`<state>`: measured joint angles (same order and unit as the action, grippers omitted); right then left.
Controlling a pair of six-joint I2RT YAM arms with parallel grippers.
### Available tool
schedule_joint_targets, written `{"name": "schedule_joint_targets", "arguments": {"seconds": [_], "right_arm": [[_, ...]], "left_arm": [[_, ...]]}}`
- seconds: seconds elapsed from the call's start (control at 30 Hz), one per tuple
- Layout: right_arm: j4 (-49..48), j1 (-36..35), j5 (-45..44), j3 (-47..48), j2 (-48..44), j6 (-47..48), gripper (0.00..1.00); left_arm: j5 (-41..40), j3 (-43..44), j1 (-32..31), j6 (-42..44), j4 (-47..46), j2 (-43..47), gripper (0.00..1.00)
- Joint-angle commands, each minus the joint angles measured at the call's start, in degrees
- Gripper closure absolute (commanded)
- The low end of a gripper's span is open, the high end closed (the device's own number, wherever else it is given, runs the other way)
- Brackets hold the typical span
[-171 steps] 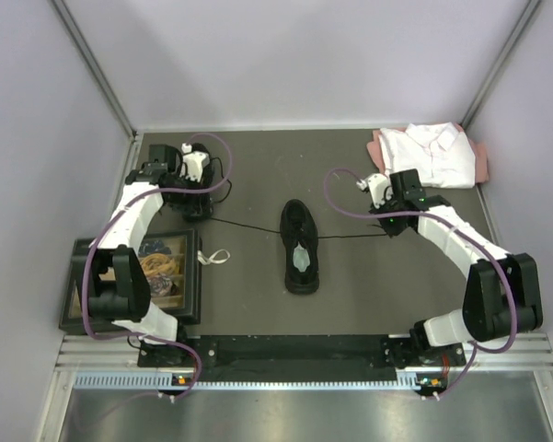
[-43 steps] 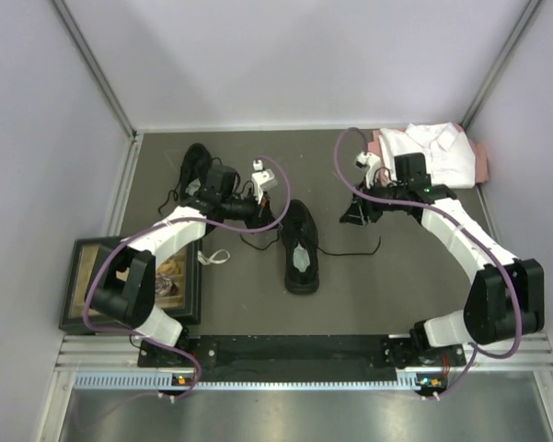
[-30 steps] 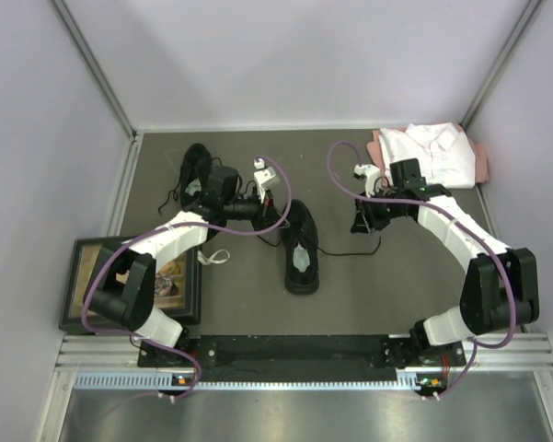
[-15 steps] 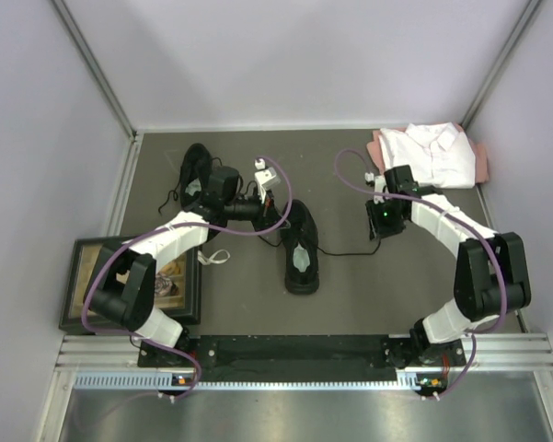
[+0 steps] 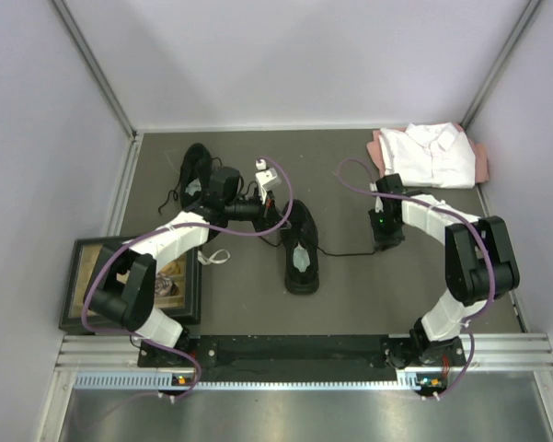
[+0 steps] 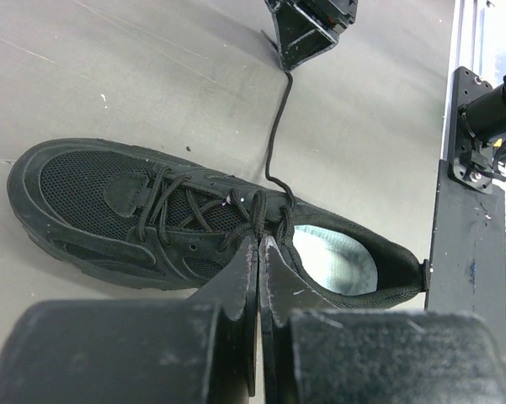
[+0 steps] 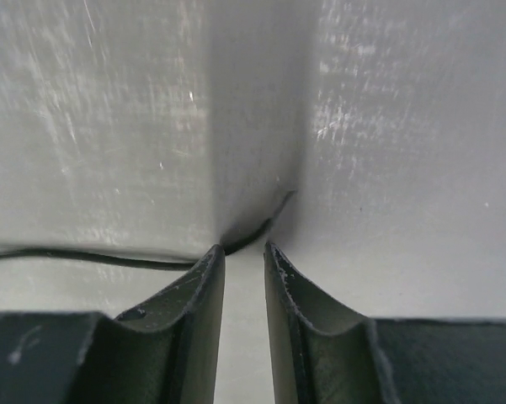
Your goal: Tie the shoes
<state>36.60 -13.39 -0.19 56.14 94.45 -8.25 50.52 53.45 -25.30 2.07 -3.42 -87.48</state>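
One black shoe (image 5: 300, 247) with a pale grey insole lies mid-table, toe to the back; it also shows in the left wrist view (image 6: 160, 215). The second black shoe (image 5: 195, 170) lies at the back left. My left gripper (image 5: 278, 217) is shut, its tips (image 6: 258, 238) resting at the laced throat of the middle shoe; a black lace shows between the jaws. A thin black lace (image 5: 345, 252) runs right from this shoe to my right gripper (image 5: 384, 241). The right gripper (image 7: 242, 246) points down at the table, jaws narrowly open, the lace (image 7: 109, 258) lying just beyond its tips.
A folded white shirt (image 5: 432, 152) on a pink cloth lies at the back right. A dark framed box (image 5: 133, 285) sits at the near left, with a small white strip (image 5: 216, 257) beside it. Walls close in the left, back and right.
The left gripper came in from holding a lace taut out to the side. In the last second the right gripper swung nearer and dropped onto the loose lace; the left stayed at the shoe.
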Motion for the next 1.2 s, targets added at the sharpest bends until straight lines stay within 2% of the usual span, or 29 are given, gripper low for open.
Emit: {"name": "schedule_joint_targets", "arguments": {"seconds": [0.0, 0.1, 0.13, 0.17, 0.27, 0.4, 0.6, 0.7, 1.03, 1.17], "right_arm": [[-1.4, -0.5, 0.0, 0.4, 2.1, -3.4, 0.75], [-1.4, -0.7, 1.5, 0.9, 3.2, -4.6, 0.79], [-0.9, -0.7, 2.2, 1.2, 3.5, -4.8, 0.82], [-0.7, -0.7, 2.8, 1.8, 4.0, -4.8, 0.92], [0.1, -0.7, 4.6, 4.1, 3.5, -4.7, 1.0], [-1.2, -0.8, 8.7, 8.7, -1.6, -3.0, 1.0], [-6.8, -1.2, 27.1, 20.0, -5.9, -4.3, 1.0], [-9.8, -3.6, 30.6, 24.8, -5.0, -6.5, 1.0], [-20.1, -14.4, 32.8, 34.5, 3.4, -15.5, 1.0], [-20.6, -19.6, 32.8, 37.0, 7.7, -16.8, 1.0]], "left_arm": [[1.0, 0.1, -0.4, 1.6, -1.4, 2.8, 1.0], [0.9, 0.1, -0.5, 1.8, -1.2, 2.8, 1.0], [1.0, 0.0, -0.4, 2.0, -1.2, 2.8, 1.0], [1.0, 0.0, -0.5, 2.0, -1.2, 2.8, 1.0], [1.2, 0.0, -0.5, 2.6, -0.9, 3.1, 1.0], [1.9, -0.3, -0.5, 5.0, -0.1, 3.8, 1.0], [4.6, -1.5, -0.5, 8.0, -1.1, 5.0, 1.0], [5.5, -1.9, -0.5, 9.2, -1.3, 5.3, 1.0], [7.0, -1.4, -0.5, 14.8, 1.2, 6.0, 1.0], [7.2, -1.5, -0.6, 16.7, 2.7, 6.4, 1.0]]}}
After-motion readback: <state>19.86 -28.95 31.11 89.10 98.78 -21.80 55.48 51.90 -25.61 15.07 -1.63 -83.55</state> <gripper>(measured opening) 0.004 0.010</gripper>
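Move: The right fingers are part-open right over the free end of the shoe's lace, which lies between their tips about 1 cm below. The black shoe's middle is some 23 cm to their left, level fore and aft and about 3 cm higher. The left gripper's tips stand roughly 27 cm left, 2 cm ahead and 12 cm above them. From the left hand, that lace end lies about 28 cm right, 3 cm back and 13 cm below. Pinching the lace near its free end, the right fingers close fully almost in place, then sweep it up and left by roughly 25 cm each, with some 10 cm forward, to high over the front of the shoe. The wrist swings the fingertips up from straight down towards the left and forward. The left fingers keep their hold on the lace at the shoe's throat, easing about 2 cm back and slightly up with a small roll. ##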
